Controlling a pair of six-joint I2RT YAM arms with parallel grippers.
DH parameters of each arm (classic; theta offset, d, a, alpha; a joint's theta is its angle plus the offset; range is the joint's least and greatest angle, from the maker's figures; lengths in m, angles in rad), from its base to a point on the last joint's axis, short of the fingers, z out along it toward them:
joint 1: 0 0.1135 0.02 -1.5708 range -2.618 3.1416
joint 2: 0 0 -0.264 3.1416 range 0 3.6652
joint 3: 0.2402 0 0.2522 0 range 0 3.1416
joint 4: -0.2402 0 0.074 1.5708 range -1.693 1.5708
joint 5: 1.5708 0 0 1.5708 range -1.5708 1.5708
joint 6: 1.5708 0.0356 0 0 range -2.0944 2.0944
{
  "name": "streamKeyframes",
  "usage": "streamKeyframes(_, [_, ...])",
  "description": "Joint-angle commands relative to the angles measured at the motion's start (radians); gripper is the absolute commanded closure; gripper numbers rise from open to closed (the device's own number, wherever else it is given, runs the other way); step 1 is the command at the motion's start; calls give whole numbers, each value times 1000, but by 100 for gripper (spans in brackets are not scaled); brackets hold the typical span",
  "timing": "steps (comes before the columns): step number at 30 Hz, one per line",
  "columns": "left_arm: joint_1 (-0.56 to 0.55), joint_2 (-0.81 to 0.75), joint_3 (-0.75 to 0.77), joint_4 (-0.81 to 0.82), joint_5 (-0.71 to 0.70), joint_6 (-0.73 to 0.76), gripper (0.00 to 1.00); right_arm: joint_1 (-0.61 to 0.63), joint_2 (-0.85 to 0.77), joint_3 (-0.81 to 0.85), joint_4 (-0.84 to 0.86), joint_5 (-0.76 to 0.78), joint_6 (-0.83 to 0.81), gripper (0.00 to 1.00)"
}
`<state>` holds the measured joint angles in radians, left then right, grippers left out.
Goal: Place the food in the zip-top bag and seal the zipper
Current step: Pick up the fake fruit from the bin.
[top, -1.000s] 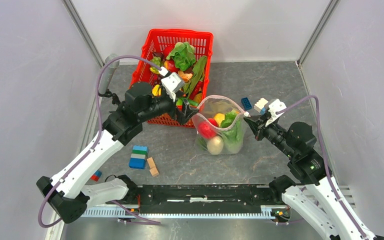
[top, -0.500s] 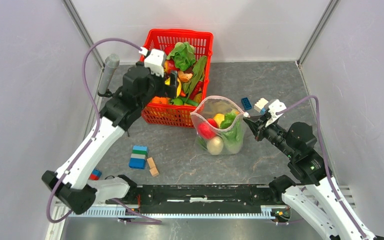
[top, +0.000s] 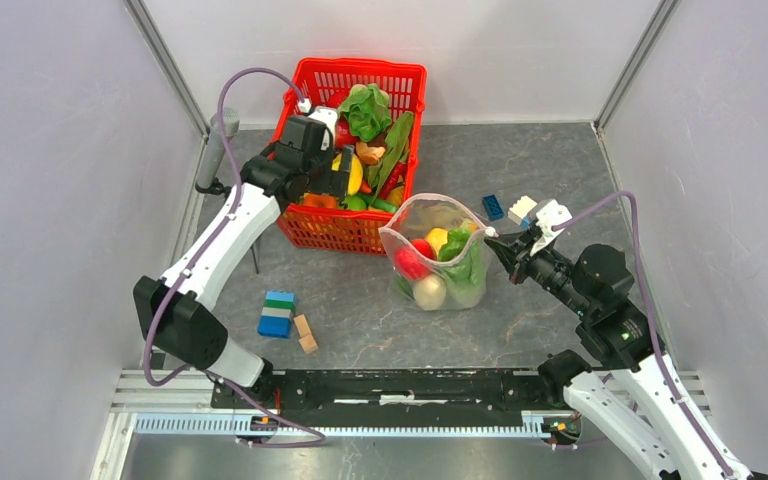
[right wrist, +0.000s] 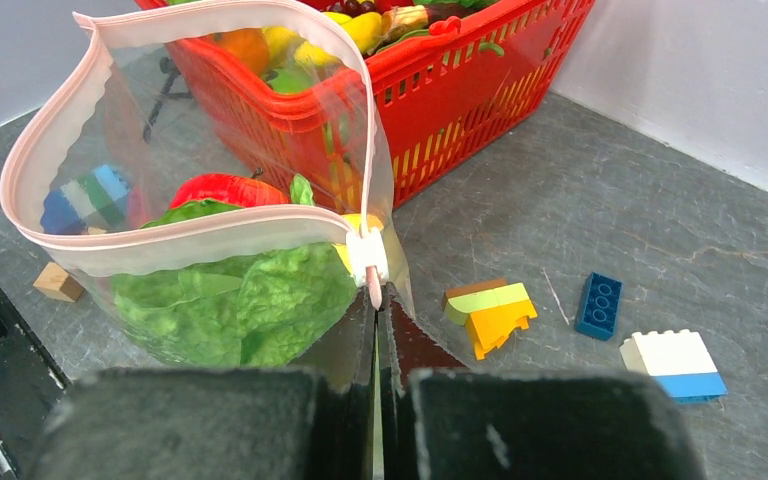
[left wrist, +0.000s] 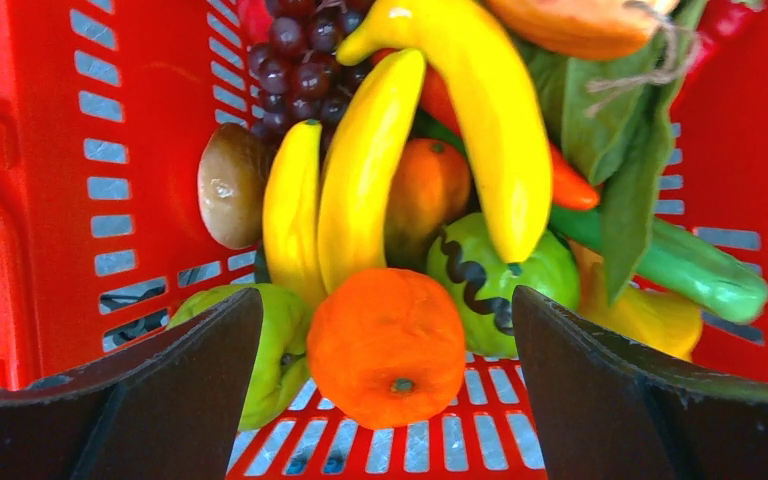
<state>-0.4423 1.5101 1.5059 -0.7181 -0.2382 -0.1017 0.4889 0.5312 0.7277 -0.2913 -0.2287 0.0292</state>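
The clear zip-top bag (top: 435, 255) stands open in front of the red basket (top: 360, 68). It holds food: a red apple (top: 410, 262), a white radish (top: 429, 291), leafy greens (top: 463, 262) and a yellow fruit (top: 438, 238). My right gripper (right wrist: 378, 300) is shut on the bag's corner just below the white slider (right wrist: 367, 255) of the pink zipper (right wrist: 190, 245), holding the mouth up. My left gripper (left wrist: 385, 300) hangs open inside the basket, its jaws on either side of an orange (left wrist: 387, 345) and not touching it. Bananas (left wrist: 360, 180) lie behind it.
The basket's red wall (left wrist: 40, 200) is close on the left. Green fruits crowd the orange. Loose blocks lie on the table: a blue-green one (top: 277, 314), wooden ones (top: 306, 334), a blue one (right wrist: 598, 305) and a white one (right wrist: 675, 365).
My left arm has swung from beside the bag's mouth back over the basket and lowered into it, staying open. The right gripper and the bag have barely moved.
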Motion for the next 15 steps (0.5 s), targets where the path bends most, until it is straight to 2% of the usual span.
streamKeyframes(1, [28,27,42,-42,10,-21,0,-1,-8,40,30,-13,3,100])
streamKeyframes(8, [30,119,79,-126,-9,-1,0,-1,-11,31,30,-13,6,100])
streamKeyframes(12, [31,155,119,-182,52,16,0,-1,-5,30,28,-18,6,100])
streamKeyframes(15, [35,177,139,-212,36,31,0,-1,-6,27,31,-17,9,100])
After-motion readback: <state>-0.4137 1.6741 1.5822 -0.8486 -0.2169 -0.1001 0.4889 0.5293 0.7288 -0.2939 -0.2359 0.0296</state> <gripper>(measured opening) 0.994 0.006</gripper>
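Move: The orange lies right beneath the open left fingers, midway between them, about 6 cm below. The green apple is some 6 cm to its left, level with it; the striped green pepper is about 5 cm right and 2 cm farther out. The bananas' near ones lie some 6 cm ahead of the left hand and 1 cm left. From the right hand the orange is about 16 cm ahead, 30 cm left and 11 cm lower. Lower the left gripper about 5 cm, nearly straight down into the near end of the red bin, so that its wide-open fingers come down on either side of the orange. Tip the fingers some 10 degrees more steeply downward on the way, and don't close yet. Keep the right gripper still, shut on the bag's zipper corner. ##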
